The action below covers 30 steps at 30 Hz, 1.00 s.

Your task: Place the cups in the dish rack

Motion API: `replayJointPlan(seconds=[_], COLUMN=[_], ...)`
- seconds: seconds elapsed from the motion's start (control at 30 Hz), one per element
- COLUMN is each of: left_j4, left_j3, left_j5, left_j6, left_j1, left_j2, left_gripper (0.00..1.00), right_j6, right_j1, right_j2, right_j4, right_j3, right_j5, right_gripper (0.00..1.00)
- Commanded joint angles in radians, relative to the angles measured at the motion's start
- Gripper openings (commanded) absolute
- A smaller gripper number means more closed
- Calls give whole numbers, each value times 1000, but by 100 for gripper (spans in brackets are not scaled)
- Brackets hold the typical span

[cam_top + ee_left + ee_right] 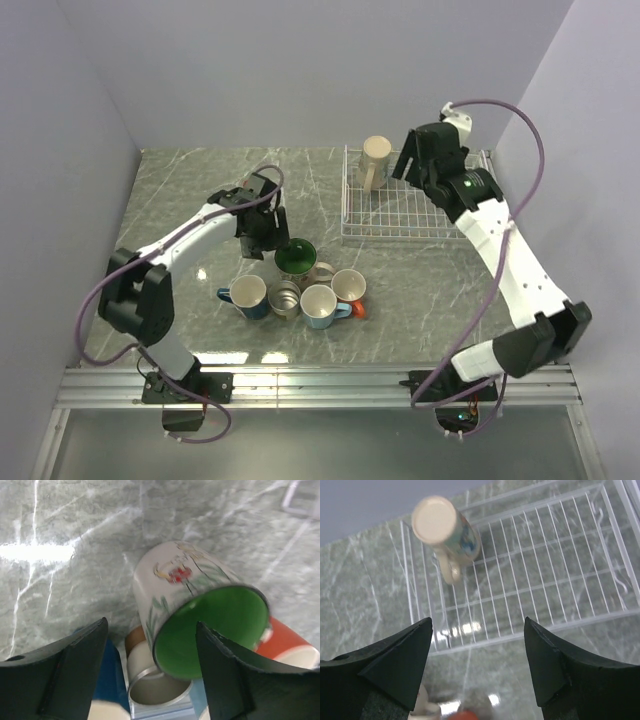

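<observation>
The white mug with green inside (296, 258) stands at the back of a cluster with the dark blue (246, 296), grey metallic (286, 298), light blue (320, 305) and orange (350, 288) mugs. My left gripper (264, 234) is open just left of and above it. In the left wrist view the green-inside mug (210, 625) lies between my wide-apart fingers (75, 665), untouched by the left one. The cream mug (375, 160) sits upside down in the dish rack's (440, 215) far left corner. My right gripper (414, 165) is open and empty above the rack.
The right wrist view shows the cream mug (445, 527), the rack's grid (545, 580) and the open right gripper (477, 622) over its front rim. The left wrist view shows the grey mug (160, 685) and orange mug (287, 642). Grey walls enclose the table.
</observation>
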Motion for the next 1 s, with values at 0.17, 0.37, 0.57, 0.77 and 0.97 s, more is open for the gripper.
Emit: replayJointPlan(seconds=[0.17, 0.37, 0.57, 0.77, 0.97], left_j4=[89, 120, 80, 81, 288], left_j3=[43, 40, 94, 183, 120], left_j5=[60, 85, -21, -102, -24], left_j6=[18, 24, 77, 139, 134], left_j1=[-5, -5, -4, 4, 10], left_j2=[139, 176, 146, 61, -167], left_gripper=[54, 1, 0, 0, 0], right_j6=[43, 36, 33, 71, 305], right_j1=[-9, -9, -8, -8, -20], right_j2=[-190, -272, -304, -272, -189], right_j4=[-87, -94, -99, 11, 181], right_j3=[-131, -205, -196, -165, -147], right_j5=[-60, -74, -163, -624, -958], right_gripper=[80, 80, 79, 79, 80])
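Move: The green cup stands about 6 cm to the left hand's right, level with it and some 7 cm below. Behind the cup, with their middles about 8 cm lower than that hand, are the silver cup (10 cm back, 4 right), the dark blue cup (10 back, 5 left) and the light blue cup (12 back, 12 right). From the right hand the green cup lies about 28 cm left, 9 back and 27 down; the beige cup in the rack is 14 ahead, 7 left and 23 down. The green cup's left wall is straddled as the left hand sinks about 5 cm, then pinched near the rim, one finger inside and one outside; the hand carries it forward, then up as well. The empty right hand, still open, draws back some 9 cm from the rack, then swings left towards the cup, turning about 30 degrees counter-clockwise and rolling its left side up. ##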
